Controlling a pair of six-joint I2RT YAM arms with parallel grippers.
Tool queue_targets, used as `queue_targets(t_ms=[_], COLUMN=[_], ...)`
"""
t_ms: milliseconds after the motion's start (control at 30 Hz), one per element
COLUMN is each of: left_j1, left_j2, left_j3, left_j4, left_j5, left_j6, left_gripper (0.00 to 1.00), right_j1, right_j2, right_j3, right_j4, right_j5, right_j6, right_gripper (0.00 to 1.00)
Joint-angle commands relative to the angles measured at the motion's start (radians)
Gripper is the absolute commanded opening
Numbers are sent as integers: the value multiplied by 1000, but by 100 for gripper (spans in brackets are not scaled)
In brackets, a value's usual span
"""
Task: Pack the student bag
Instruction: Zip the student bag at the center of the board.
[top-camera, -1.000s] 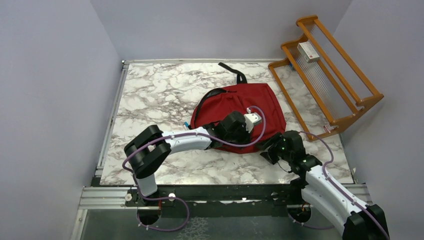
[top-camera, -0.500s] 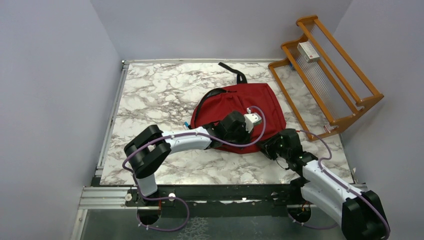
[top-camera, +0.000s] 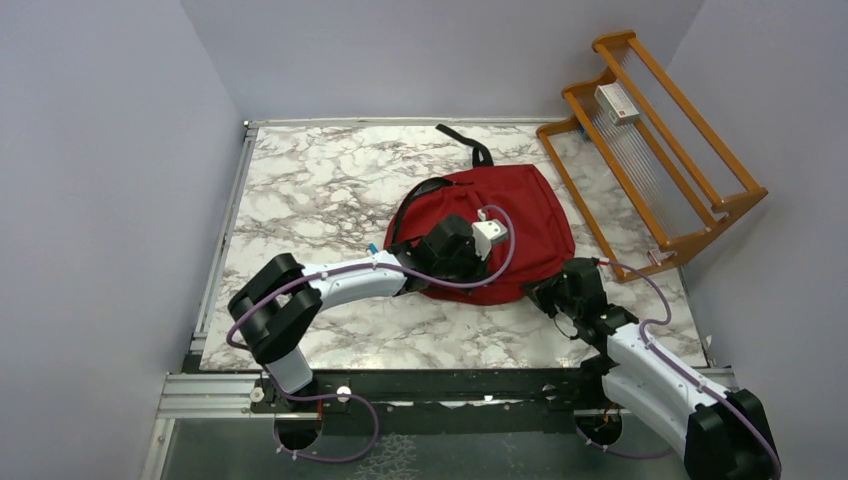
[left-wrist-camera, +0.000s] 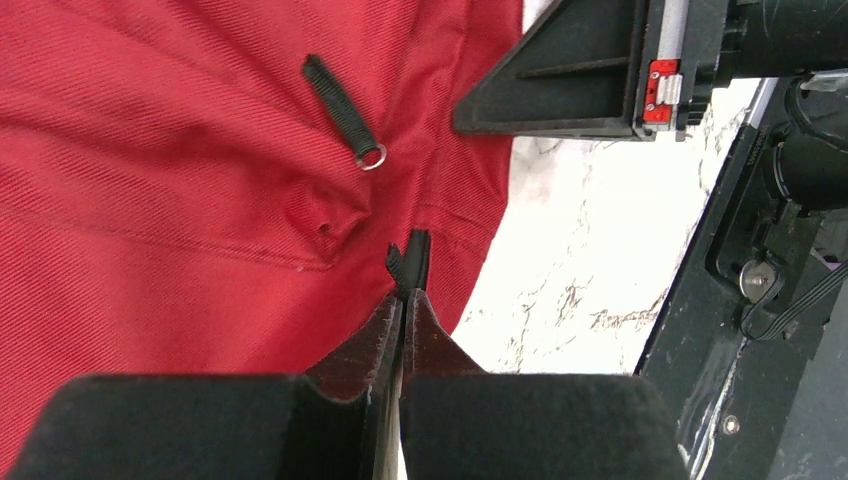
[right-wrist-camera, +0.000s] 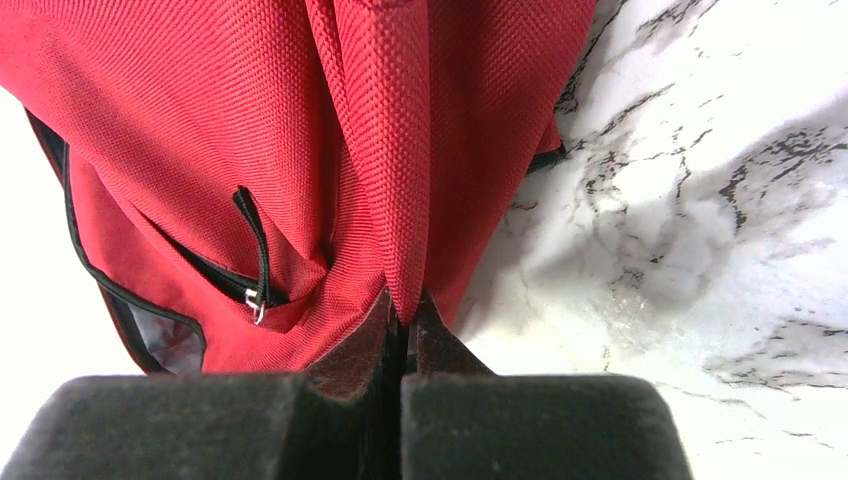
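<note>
The student bag (top-camera: 535, 215), a red backpack, lies flat on the marble table (top-camera: 320, 190) right of centre. My left gripper (top-camera: 468, 278) sits over its near edge, shut on a black zip pull (left-wrist-camera: 410, 258) that sticks out past my left gripper (left-wrist-camera: 403, 295). A second black pull with a metal ring (left-wrist-camera: 345, 110) lies loose on the fabric. My right gripper (top-camera: 545, 292) is at the bag's near right corner. In the right wrist view, my right gripper (right-wrist-camera: 403, 305) is shut on a raised fold of the bag's red fabric (right-wrist-camera: 385, 150).
A wooden rack (top-camera: 690, 190) leans at the back right with a small white box (top-camera: 617, 102) on it. The bag's black strap (top-camera: 470, 143) trails toward the back wall. A small blue item (top-camera: 372, 250) pokes out by the bag's left side. Walls close in on three sides.
My right gripper moved in to the bag's near right corner and closed on a fold of fabric. My left arm shifted slightly left and back, still holding the zip pull.
</note>
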Motion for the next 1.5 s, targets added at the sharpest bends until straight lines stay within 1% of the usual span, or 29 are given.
queue_targets(t_ms=[0, 100, 200, 600, 833, 900, 1033, 1233, 1300, 1367, 1467], left_j1=[51, 79, 102, 199, 231, 238, 269, 335, 348, 361, 369], left_j2=[-90, -121, -152, -321, -395, -404, -417, -423, -420, -417, -410], left_j3=[-31, -46, -53, -123, -164, -172, -178, -174, -173, -172, -168], left_j4=[-28, -67, -118, -229, -283, -295, -314, -321, -320, -317, -298], left_j5=[59, 97, 106, 46, -26, -73, -164, -241, -291, -305, -270], left_j6=[36, 62, 88, 139, 171, 170, 156, 111, 95, 84, 81], left_gripper=[0, 0, 0, 0, 0, 0, 0, 0, 0, 0, 0], right_j1=[-6, -7, -6, -7, -7, -7, -7, -7, -7, -7, -7], right_j2=[-26, -28, -28, -46, -69, -71, -79, -106, -112, -118, -125], right_j3=[-7, -4, 1, 63, 90, 93, 104, 114, 116, 119, 137], right_j4=[-70, -87, -95, -174, -221, -228, -250, -297, -309, -317, -328], right_j5=[130, 138, 146, 215, 241, 241, 242, 265, 267, 267, 261], right_j6=[-15, -17, -19, -71, -99, -102, -114, -134, -136, -138, -176], right_gripper=[0, 0, 0, 0, 0, 1, 0, 0, 1, 1, 0])
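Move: The left hand already pinches the zip's black pull cord at the near edge of the bag; the left near corner, where the mouth still gapes, lies about 18 cm to its left, 6 cm ahead and 3 cm lower. Two markers lie about 21 cm left, 4 cm ahead; the small pocket pull is some 5 cm right, 4 cm ahead. From the right hand, gripping the bag's edge, that left corner is about 26 cm left and 6 cm ahead. Leftward along the bag's near edge, the left hand draws the zip pull some 17 cm towards the left near corner, rising about 3 cm on the way, then bearing forward about 4 cm and swinging some 25 degrees counter-clockwise near the end. The right hand keeps its pinch on the red cloth, easing about 3 cm right and then lifting 2 cm as it rolls slightly, against the leftward pull. ##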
